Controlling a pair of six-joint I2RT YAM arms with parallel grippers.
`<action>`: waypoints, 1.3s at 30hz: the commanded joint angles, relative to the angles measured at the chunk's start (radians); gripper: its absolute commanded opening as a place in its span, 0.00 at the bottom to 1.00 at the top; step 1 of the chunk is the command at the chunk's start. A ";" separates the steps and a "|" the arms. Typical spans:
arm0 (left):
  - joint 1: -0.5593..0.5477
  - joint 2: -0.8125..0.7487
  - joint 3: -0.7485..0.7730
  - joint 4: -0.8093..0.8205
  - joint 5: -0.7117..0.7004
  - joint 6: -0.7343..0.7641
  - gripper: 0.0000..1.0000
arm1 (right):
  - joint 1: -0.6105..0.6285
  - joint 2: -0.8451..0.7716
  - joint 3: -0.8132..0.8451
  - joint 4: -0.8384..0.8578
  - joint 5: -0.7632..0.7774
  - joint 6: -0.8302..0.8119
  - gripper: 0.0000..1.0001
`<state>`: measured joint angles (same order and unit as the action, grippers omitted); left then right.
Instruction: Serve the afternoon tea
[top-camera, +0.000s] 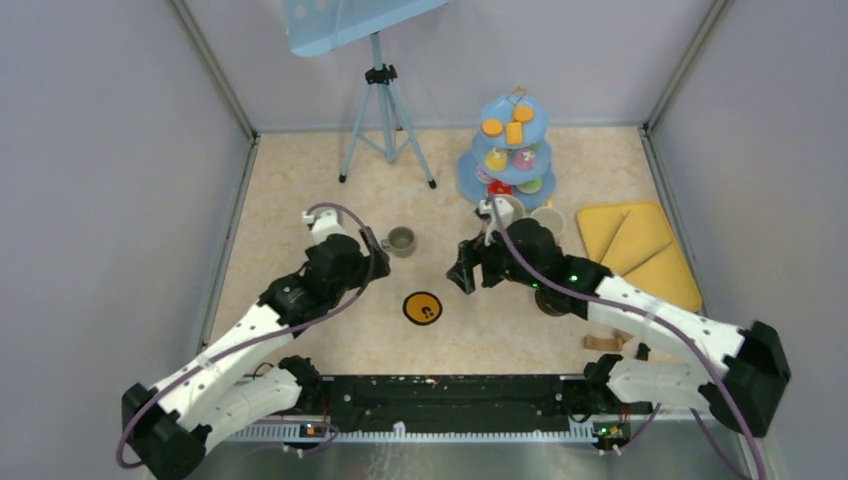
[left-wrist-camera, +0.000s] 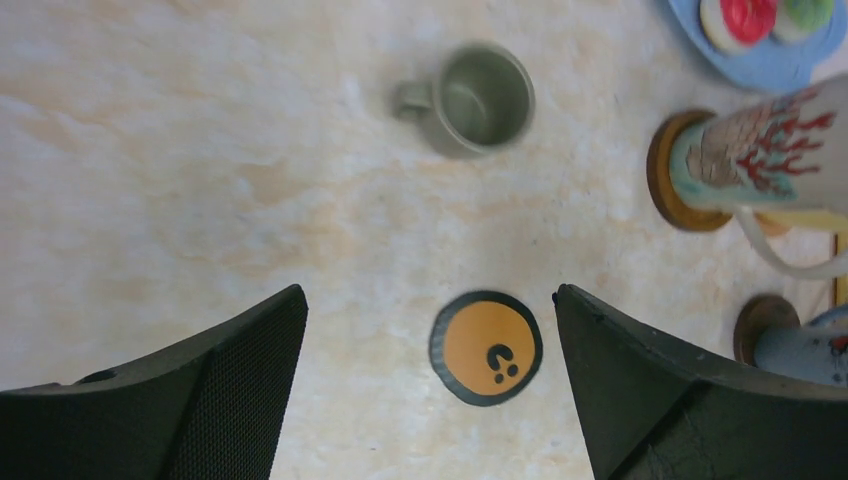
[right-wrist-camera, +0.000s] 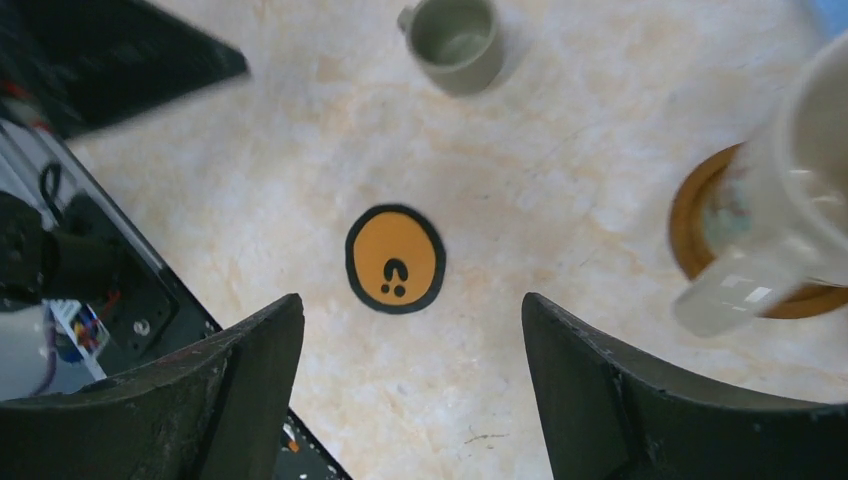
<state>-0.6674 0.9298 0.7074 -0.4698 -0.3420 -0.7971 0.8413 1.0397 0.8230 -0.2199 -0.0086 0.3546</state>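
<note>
The light-blue three-tier cake stand (top-camera: 514, 150) with small toy cakes stands at the back right. A small grey mug (top-camera: 400, 241) (left-wrist-camera: 475, 100) (right-wrist-camera: 455, 40) sits upright and empty on the table. In front of it lies an orange round coaster (top-camera: 423, 308) (left-wrist-camera: 486, 347) (right-wrist-camera: 395, 258) with a black rim. My left gripper (top-camera: 376, 258) (left-wrist-camera: 430, 300) hovers open to the left of the coaster, nothing between its fingers. My right gripper (top-camera: 470, 272) (right-wrist-camera: 412, 305) is open too, just right of the coaster. A large cream mug (left-wrist-camera: 760, 150) stands on a brown coaster (left-wrist-camera: 665, 175).
A flat yellow tray (top-camera: 640, 250) lies at the right. A tripod (top-camera: 385, 110) stands at the back. Another mug (left-wrist-camera: 800, 345) stands on a brown coaster (left-wrist-camera: 757, 320) near the right arm. Grey walls enclose the table on three sides.
</note>
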 joint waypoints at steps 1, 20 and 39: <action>0.007 -0.187 0.060 -0.169 -0.314 0.044 0.99 | 0.091 0.187 0.063 0.057 0.006 -0.029 0.79; 0.006 -0.515 0.062 -0.139 -0.449 0.195 0.99 | 0.283 0.871 0.486 -0.061 0.114 -0.167 0.86; 0.006 -0.522 0.046 -0.115 -0.444 0.234 0.99 | 0.283 0.931 0.433 -0.053 0.208 -0.225 0.80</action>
<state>-0.6628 0.4145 0.7406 -0.6098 -0.7792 -0.5732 1.1229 1.9621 1.2766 -0.2615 0.1383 0.1486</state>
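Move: The black-and-orange coaster lies about 9 cm to the right hand's left, 2 cm back and some 19 cm below it. From that hand, the small grey cup stands roughly 14 cm ahead and 14 cm left, and the tall mug on its wooden coaster about 15 cm ahead and 9 cm right. From the left hand, the orange coaster is around 9 cm right, 2 cm back and 14 cm down. Down some 18 cm and about 14 cm to the left, the right hand swoops onto the orange coaster, then nearly stops low over its left side, fingers staying open and tipped more steeply at the table. Meanwhile the empty left hand clears off left, up and slightly back, its fingers tilting up about 25 degrees. ##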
